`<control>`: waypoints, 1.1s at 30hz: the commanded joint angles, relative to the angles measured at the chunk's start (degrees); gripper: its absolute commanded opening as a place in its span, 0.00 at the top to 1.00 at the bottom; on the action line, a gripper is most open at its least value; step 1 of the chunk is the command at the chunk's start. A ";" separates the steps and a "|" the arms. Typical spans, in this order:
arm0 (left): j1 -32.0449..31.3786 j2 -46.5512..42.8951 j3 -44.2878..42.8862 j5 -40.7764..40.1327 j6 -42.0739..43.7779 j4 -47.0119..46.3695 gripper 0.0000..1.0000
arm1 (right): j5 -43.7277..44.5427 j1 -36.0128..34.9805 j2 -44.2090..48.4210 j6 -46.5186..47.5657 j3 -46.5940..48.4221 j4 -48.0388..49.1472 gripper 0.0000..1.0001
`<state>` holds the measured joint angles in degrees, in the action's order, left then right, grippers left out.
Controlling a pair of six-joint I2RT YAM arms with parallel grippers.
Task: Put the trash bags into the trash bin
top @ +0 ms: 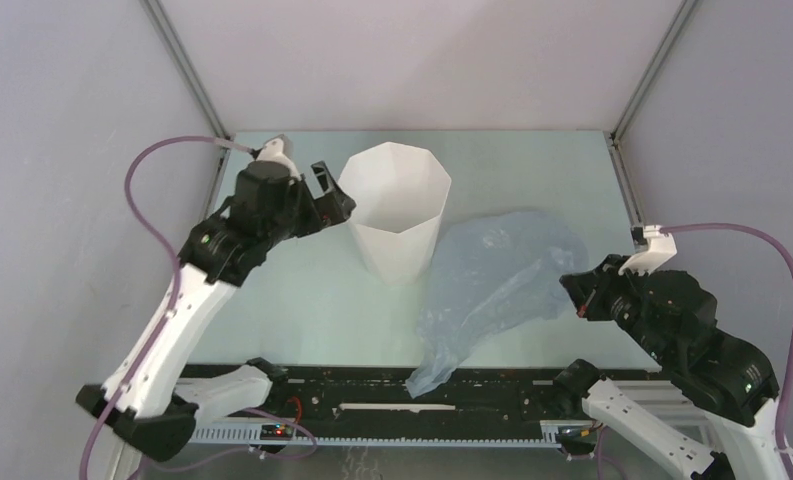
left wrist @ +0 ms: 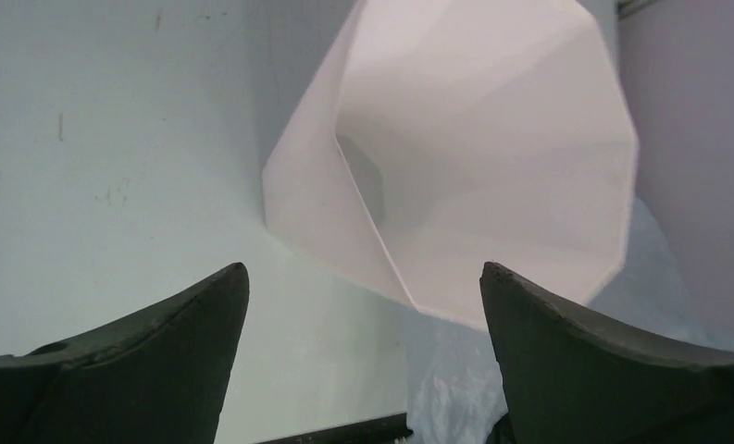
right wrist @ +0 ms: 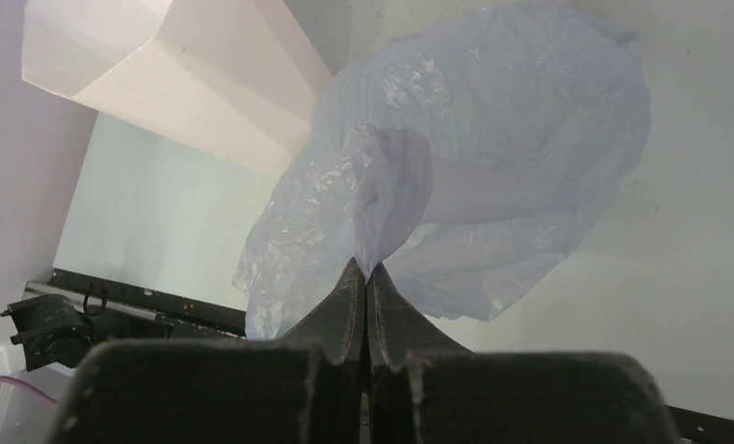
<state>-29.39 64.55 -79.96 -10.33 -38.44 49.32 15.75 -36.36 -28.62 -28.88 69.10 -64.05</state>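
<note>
The white faceted trash bin point(top: 396, 210) stands upright on the table, its open mouth up; it also shows in the left wrist view point(left wrist: 492, 166) and the right wrist view point(right wrist: 168, 74). The pale-blue translucent trash bag point(top: 492, 285) lies spread just right of the bin, one end reaching the table's near edge. My right gripper point(top: 572, 290) is shut on the bag's right edge, and a fold of film rises from its closed tips point(right wrist: 364, 268). My left gripper point(top: 334, 195) is open and empty, just left of the bin's rim.
A black rail point(top: 402, 385) with the arm bases runs along the table's near edge. Grey enclosure walls and metal posts point(top: 187, 70) bound the table on the left, right and back.
</note>
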 commanded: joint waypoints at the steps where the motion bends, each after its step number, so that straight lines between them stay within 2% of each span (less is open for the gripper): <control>1: -0.66 -11.38 6.44 6.85 2.16 -1.39 0.00 | -0.62 0.16 -2.02 -0.88 0.61 2.98 1.00; 5: -5.48 -19.77 14.22 8.01 -0.44 -0.42 0.00 | -0.97 0.24 -2.80 0.10 0.41 5.43 1.00; 9: -15.76 -24.34 18.03 0.23 -4.81 3.86 0.01 | -2.20 0.45 -5.07 1.74 -0.02 7.74 1.00; 12: -23.54 -23.11 17.71 -4.77 -6.70 7.68 0.02 | -3.39 0.97 -6.26 1.49 -0.02 8.78 1.00; 16: -37.05 -18.12 15.78 -12.78 -7.14 8.15 0.01 | -5.16 1.91 -7.44 1.65 -0.27 9.69 1.00; 20: -46.95 -13.70 17.73 -16.20 -2.82 0.14 0.00 | -5.86 3.13 -7.56 1.62 -1.67 10.41 1.00; 23: -47.97 -11.40 21.86 -10.98 0.44 -8.52 0.00 | -6.94 4.35 -7.15 0.49 -2.62 11.07 1.00; 27: -47.96 -6.52 21.91 -1.54 4.81 -16.89 0.00 | -9.00 5.72 -6.87 -0.62 -2.66 11.28 1.00; 33: -48.11 4.36 21.37 3.41 6.55 -21.25 0.00 | -9.68 6.52 -7.35 -0.95 -2.65 10.60 1.00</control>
<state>-77.14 63.96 -58.83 -11.49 -34.92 35.09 7.11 -30.33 -35.83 -29.17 66.41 -55.00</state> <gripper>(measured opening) 0.996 0.008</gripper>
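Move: The loose tail of the trash bag, at the table's near edge, lies about 24 cm back, 16 cm right and 27 cm below the open left hand. The bin stands level with that hand, some 10 cm to its right, its middle about 15 cm lower. The right hand already holds a corner of the bag; from it the tail is roughly 10 cm back and 21 cm left, 27 cm down, and the bin 14 cm ahead and 27 cm left. The left hand, fingers kept wide open, lifts briefly by about 2 cm and draws back from the bin's left rim, then swings back, right and down in a curve, some 20 cm back, 16 cm right and 11 cm down in all, turning about 50 degrees clockwise until it hangs close above the bag's loose tail without gripping it. Meanwhile the right hand keeps its pinch on the bag's corner and carries it about 5 cm forward and left, then holds there. ##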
